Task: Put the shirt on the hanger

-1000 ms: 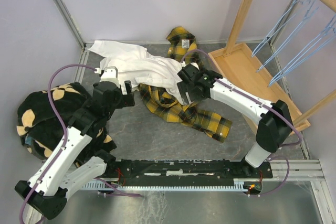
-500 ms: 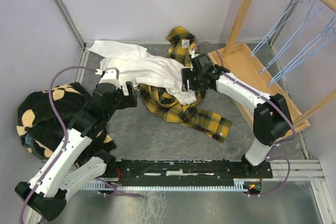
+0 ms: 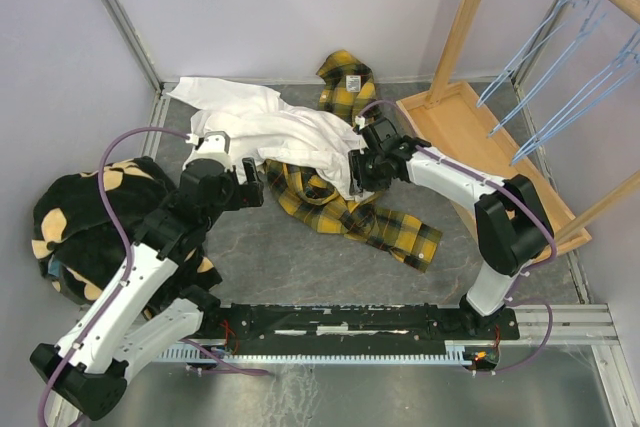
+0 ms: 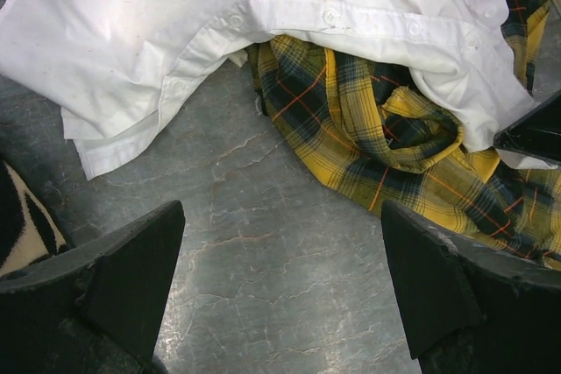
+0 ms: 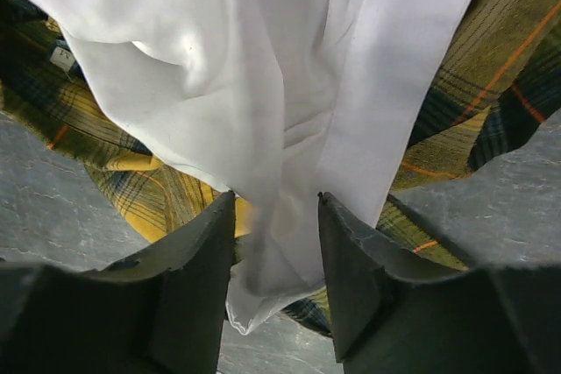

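Observation:
The yellow and black plaid shirt lies crumpled on the grey table, partly buried under a white garment. Its collar with the label pokes out at the back. My right gripper sits low at the white garment's right edge. In the right wrist view its jaws are half closed, with a hanging fold of white cloth between them and the plaid shirt beneath. My left gripper hovers wide open over bare table, just short of the shirt. Light-blue hangers hang at the back right.
A black fleece with tan patches is heaped at the left beside my left arm. A wooden rack with a tray-like base stands at the right and carries the hangers on its rail. Walls close in behind and on both sides.
My right gripper came down on the white garment's right edge, its jaws narrowing around the cloth. My left arm edged slightly forward, gripper still wide open.

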Robot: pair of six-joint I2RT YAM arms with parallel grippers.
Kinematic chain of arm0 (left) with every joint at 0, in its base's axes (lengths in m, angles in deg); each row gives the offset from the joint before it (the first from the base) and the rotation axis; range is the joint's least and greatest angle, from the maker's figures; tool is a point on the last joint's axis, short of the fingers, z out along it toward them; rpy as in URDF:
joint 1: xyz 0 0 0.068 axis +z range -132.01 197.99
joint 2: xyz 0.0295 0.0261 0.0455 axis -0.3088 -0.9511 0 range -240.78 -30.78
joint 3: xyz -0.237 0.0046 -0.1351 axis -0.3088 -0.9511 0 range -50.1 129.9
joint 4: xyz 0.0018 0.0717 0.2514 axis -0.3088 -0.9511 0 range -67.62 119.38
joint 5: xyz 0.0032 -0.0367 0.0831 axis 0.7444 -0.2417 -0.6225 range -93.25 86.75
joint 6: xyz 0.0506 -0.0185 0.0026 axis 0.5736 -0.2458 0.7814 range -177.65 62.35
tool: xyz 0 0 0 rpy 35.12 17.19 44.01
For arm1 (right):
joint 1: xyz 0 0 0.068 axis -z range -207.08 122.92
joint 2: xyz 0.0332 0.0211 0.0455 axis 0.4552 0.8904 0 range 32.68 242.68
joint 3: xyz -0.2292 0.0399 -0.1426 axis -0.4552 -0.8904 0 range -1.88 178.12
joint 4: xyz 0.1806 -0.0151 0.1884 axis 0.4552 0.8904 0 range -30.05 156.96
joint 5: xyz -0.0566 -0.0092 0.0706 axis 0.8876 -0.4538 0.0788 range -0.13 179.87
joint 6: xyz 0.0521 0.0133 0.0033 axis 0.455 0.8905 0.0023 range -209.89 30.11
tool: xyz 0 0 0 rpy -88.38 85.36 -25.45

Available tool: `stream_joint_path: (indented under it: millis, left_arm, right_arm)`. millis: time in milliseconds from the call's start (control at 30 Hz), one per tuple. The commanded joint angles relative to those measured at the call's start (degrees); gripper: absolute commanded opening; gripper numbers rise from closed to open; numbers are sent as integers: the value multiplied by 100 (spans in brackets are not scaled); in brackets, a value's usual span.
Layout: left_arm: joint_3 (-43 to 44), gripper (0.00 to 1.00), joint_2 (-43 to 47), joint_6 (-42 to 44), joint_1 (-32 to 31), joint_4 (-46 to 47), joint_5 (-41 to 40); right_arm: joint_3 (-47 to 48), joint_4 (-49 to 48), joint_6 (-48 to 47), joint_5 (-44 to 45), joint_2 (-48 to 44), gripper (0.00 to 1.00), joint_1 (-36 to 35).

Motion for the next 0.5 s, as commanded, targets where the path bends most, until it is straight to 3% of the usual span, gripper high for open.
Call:
stream_joint_path:
  millis: [0,67,167,267,467]
  left_arm:
    - [10,99,-23,-145,-18,278,-12]
    - [52,96,4,-240,-22,216,-157]
    - [107,96,204,-531,-16,37,-640]
    - [130,96,527,-641,-22,-49,-886]
    - [282,95,854,-608,-18,-306,-1019]
  right_arm:
    - [37,-172,0,-347,-115,42,-92]
    - [246,-277,75,-437,-11,24,-205]
    - [958,-267,138,-483,336,6,-429]
    - [1977,-205,308,-469,773,0,-556]
    - [4832,78,766,-875,1937,0,-688]
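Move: The near right end of the white shirt is right at my right fingertips, a raised fold about 1 cm below and 1 cm back from the point between them. The shirt's body spreads some 21 cm left of it and 14 cm farther out; the plaid sleeve end lies roughly 12 cm right and 12 cm back, and the wooden tray's middle 28 cm right, level. From my left hand, that shirt end is about 24 cm right, 6 cm ahead and 18 cm below. I shut my part-open right fingers on the fold of the white shirt's end, easing back slightly as they close. Keeping the pinch, I sweep quickly left some 13 cm, rising about 9 cm and reaching forward, over the shirt's body, with the wrist rolling so its left side lifts. My left hand, still open and empty, backs off about 4 cm left and up, turning slightly counter-clockwise. ##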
